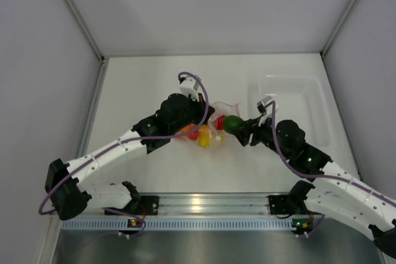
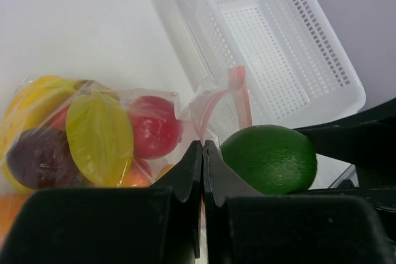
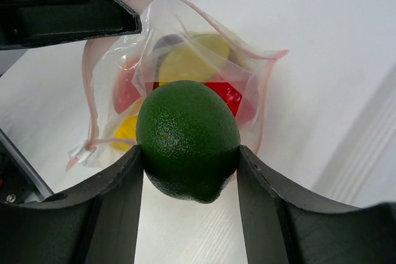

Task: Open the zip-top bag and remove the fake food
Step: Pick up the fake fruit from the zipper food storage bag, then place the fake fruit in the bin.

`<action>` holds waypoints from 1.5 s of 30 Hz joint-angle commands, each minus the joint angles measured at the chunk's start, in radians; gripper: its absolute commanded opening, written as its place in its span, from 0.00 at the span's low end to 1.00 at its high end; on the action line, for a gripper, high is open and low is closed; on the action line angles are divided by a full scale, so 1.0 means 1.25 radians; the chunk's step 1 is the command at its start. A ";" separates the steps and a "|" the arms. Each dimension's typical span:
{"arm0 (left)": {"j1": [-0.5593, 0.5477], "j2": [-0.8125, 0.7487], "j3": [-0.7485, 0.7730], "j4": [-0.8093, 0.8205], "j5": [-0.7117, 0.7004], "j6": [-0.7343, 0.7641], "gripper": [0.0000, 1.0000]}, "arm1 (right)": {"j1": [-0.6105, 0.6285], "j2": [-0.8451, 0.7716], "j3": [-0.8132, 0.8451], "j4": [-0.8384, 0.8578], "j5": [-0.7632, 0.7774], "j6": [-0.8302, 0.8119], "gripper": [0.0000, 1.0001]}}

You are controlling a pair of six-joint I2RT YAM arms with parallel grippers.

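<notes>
The zip-top bag hangs from my left gripper over mid-table with its red-pink zip mouth gaping toward the right arm. Inside it sit several fake food pieces: yellow, red and dark purple. My left gripper is shut, pinching the bag's thin film near the zip strip. My right gripper is shut on a green lime, which is held just outside the bag's mouth and above the table. From above, the lime shows between the two wrists.
A white perforated tray stands at the back right, just beyond the right gripper; from above I see its rim. Enclosure walls close in on both sides. The arm bases sit on the rail at the near edge.
</notes>
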 commanded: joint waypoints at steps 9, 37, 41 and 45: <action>0.013 -0.013 -0.005 0.075 -0.010 -0.027 0.00 | 0.005 -0.063 0.166 -0.280 0.316 -0.006 0.30; 0.044 -0.051 -0.014 0.089 0.052 -0.015 0.00 | -0.572 0.664 0.374 -0.050 0.079 -0.026 0.66; 0.049 -0.046 -0.011 0.086 0.071 -0.014 0.00 | -0.571 0.626 0.354 -0.057 0.086 -0.026 0.93; 0.054 -0.041 -0.009 0.086 0.083 -0.017 0.00 | -0.571 0.556 0.357 -0.090 0.075 -0.018 0.94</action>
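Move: The green fake avocado is already out of the bag, pinched in the right fingers. The white basket it is bound for has its middle about 18 cm ahead, 26 cm right and 13 cm below that hand. The bag's open mouth is some 6 cm ahead, 5 left and 6 lower, with the red fruit inside about 10 ahead, 6 left, 13 lower. From the left hand the basket is roughly 13 cm ahead, 37 right, 12 lower. The green avocado goes away from the bag in the right fingers, first right and about 3 cm up, then forward-right and down into the left half of the basket, some 20 cm each way overall. Meanwhile the wrist swings about 45 degrees clockwise and tips downward. There the fingers open wide and start to rise. The left hand keeps its pinch on the bag's edge, easing up about 2 cm. ##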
